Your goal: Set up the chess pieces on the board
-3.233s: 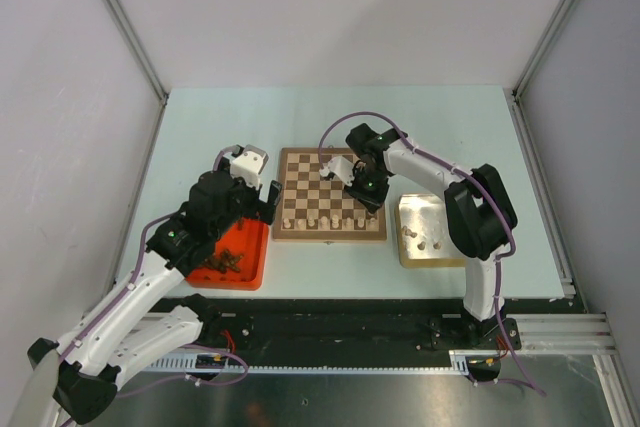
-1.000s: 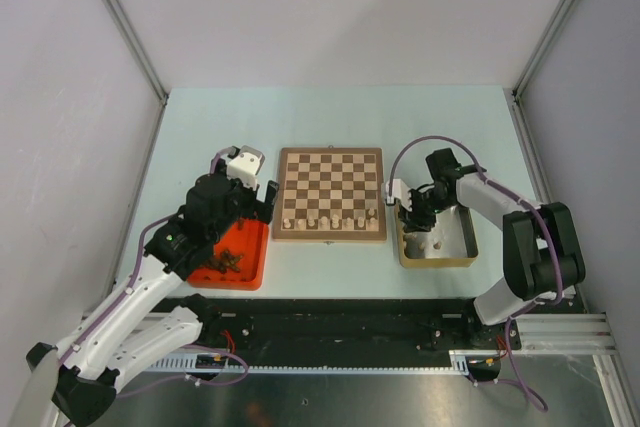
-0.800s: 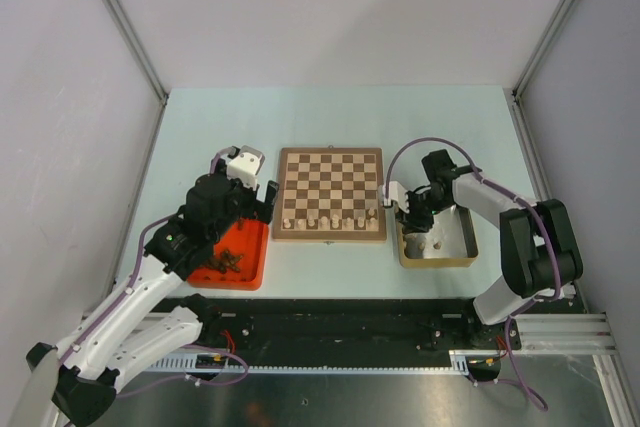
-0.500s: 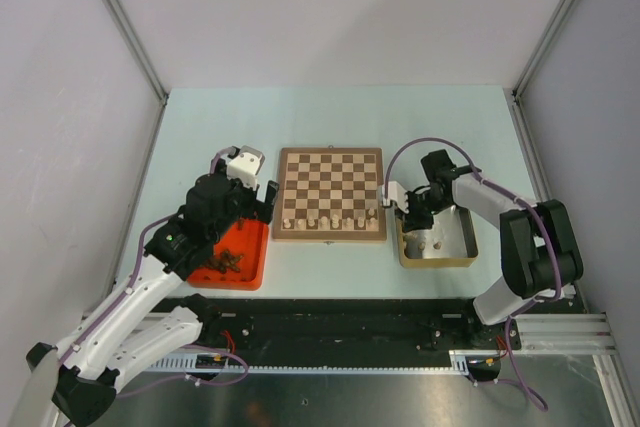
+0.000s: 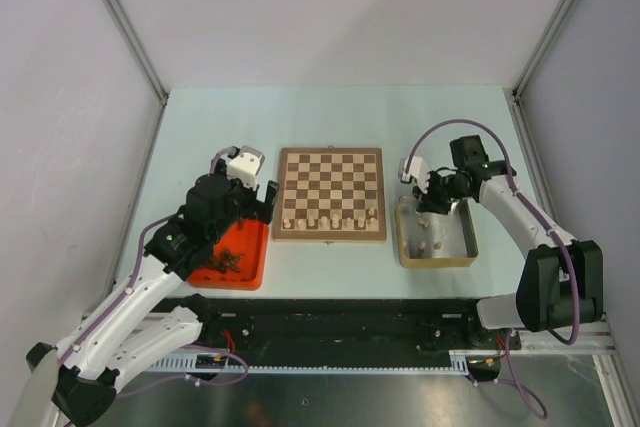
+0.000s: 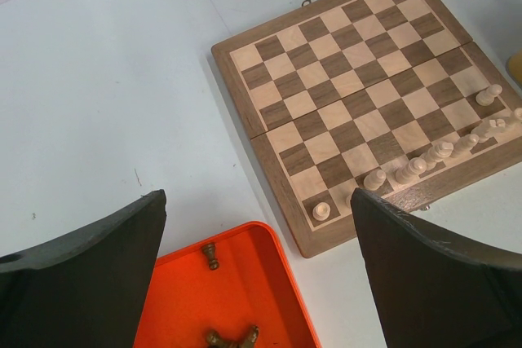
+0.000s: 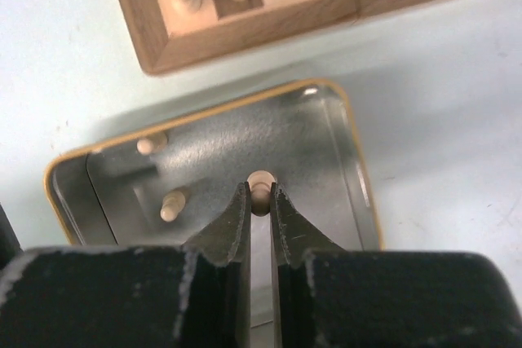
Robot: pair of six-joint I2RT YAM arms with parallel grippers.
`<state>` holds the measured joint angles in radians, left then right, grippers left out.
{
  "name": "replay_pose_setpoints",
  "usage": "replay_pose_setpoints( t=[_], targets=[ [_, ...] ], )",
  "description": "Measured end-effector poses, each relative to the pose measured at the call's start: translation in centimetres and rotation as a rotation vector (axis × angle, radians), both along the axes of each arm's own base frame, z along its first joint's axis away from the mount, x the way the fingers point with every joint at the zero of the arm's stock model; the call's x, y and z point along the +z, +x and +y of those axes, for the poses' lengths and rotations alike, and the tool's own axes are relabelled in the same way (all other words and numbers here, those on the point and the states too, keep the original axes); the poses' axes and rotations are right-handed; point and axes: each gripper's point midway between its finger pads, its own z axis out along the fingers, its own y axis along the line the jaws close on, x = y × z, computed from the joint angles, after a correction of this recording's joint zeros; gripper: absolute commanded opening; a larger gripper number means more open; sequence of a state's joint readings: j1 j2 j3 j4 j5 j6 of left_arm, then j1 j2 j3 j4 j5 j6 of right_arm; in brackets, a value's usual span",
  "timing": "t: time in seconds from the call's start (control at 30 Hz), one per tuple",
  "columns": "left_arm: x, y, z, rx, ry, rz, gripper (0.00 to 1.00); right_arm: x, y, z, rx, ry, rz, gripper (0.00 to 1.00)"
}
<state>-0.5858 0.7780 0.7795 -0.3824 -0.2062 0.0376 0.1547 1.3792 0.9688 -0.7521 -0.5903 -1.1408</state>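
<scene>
The board point(image 5: 331, 194) lies mid-table, with a row of pale chess pieces point(image 5: 330, 219) along its near edge. My right gripper point(image 5: 432, 197) hangs over the far end of the gold tin point(image 5: 470, 237). In the right wrist view that gripper point(image 7: 260, 197) is shut on a pale chess piece point(image 7: 261, 182) at its tips. Two more pale pieces point(image 7: 173, 204) lie in the tin point(image 7: 363, 193) below. My left gripper point(image 5: 250, 187) stands wide open over the far end of the red tray point(image 5: 250, 267). Nothing is between the left gripper's point(image 6: 257, 201) fingers.
Dark brown pieces point(image 6: 211, 256) lie in the red tray point(image 6: 261, 299) left of the board point(image 6: 359, 95). The board's near corner point(image 7: 245, 6) shows just beyond the tin. Side walls and metal rails enclose the table.
My right gripper has left the board, dipped into the tin, shut on a pale piece and risen toward the tin's far end. The left arm has not moved.
</scene>
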Motion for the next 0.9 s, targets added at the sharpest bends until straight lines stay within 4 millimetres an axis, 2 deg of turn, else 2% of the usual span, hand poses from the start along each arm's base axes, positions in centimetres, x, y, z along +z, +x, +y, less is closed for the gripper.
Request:
replay_pose_setpoints(
  t=[0.17,0.33,0.43,0.53,0.67,0.9],
  targets=[
    [0.0,0.0,0.0,0.000,0.000,-0.001,1.00,2.9,1.1,2.7,-0.038,0.054,-0.022,0.00],
    [0.0,0.0,0.0,0.000,0.000,-0.001,1.00,4.7,1.1,8.3,-0.005,0.109,-0.017,0.00],
    [0.0,0.0,0.0,0.000,0.000,-0.001,1.00,4.3,1.1,11.0,0.002,0.111,0.010,0.00],
    [0.0,0.0,0.0,0.000,-0.001,-0.001,1.00,3.0,1.2,13.0,-0.007,0.094,0.051,0.00],
    [0.1,0.0,0.0,0.000,-0.003,-0.004,1.00,1.3,1.8,14.0,-0.044,0.062,0.097,0.02],
    [0.3,-0.1,0.0,-0.004,-0.007,-0.007,1.00,-0.4,2.5,14.1,-0.084,0.026,0.130,0.05]
  ],
)
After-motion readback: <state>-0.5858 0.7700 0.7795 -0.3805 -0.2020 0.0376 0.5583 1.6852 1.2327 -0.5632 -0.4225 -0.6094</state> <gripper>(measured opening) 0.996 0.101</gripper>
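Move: The right hand, holding a light pawn just above the gold tray, has the empty g2 square about 15 cm to its left, 2 cm ahead and 7 cm below. The standing h2 pawn is 12 cm left and 2 cm ahead; behind these, 1 cm back of the hand, stand the g1 knight, 15 cm left, and the h1 rook, 12 cm left. From the idle left hand, g2 lies some 22 cm right, 5 cm ahead and 20 cm below. The right hand, still pinching the pawn, arcs about 14 cm left over the board's near-right corner towards g2. ##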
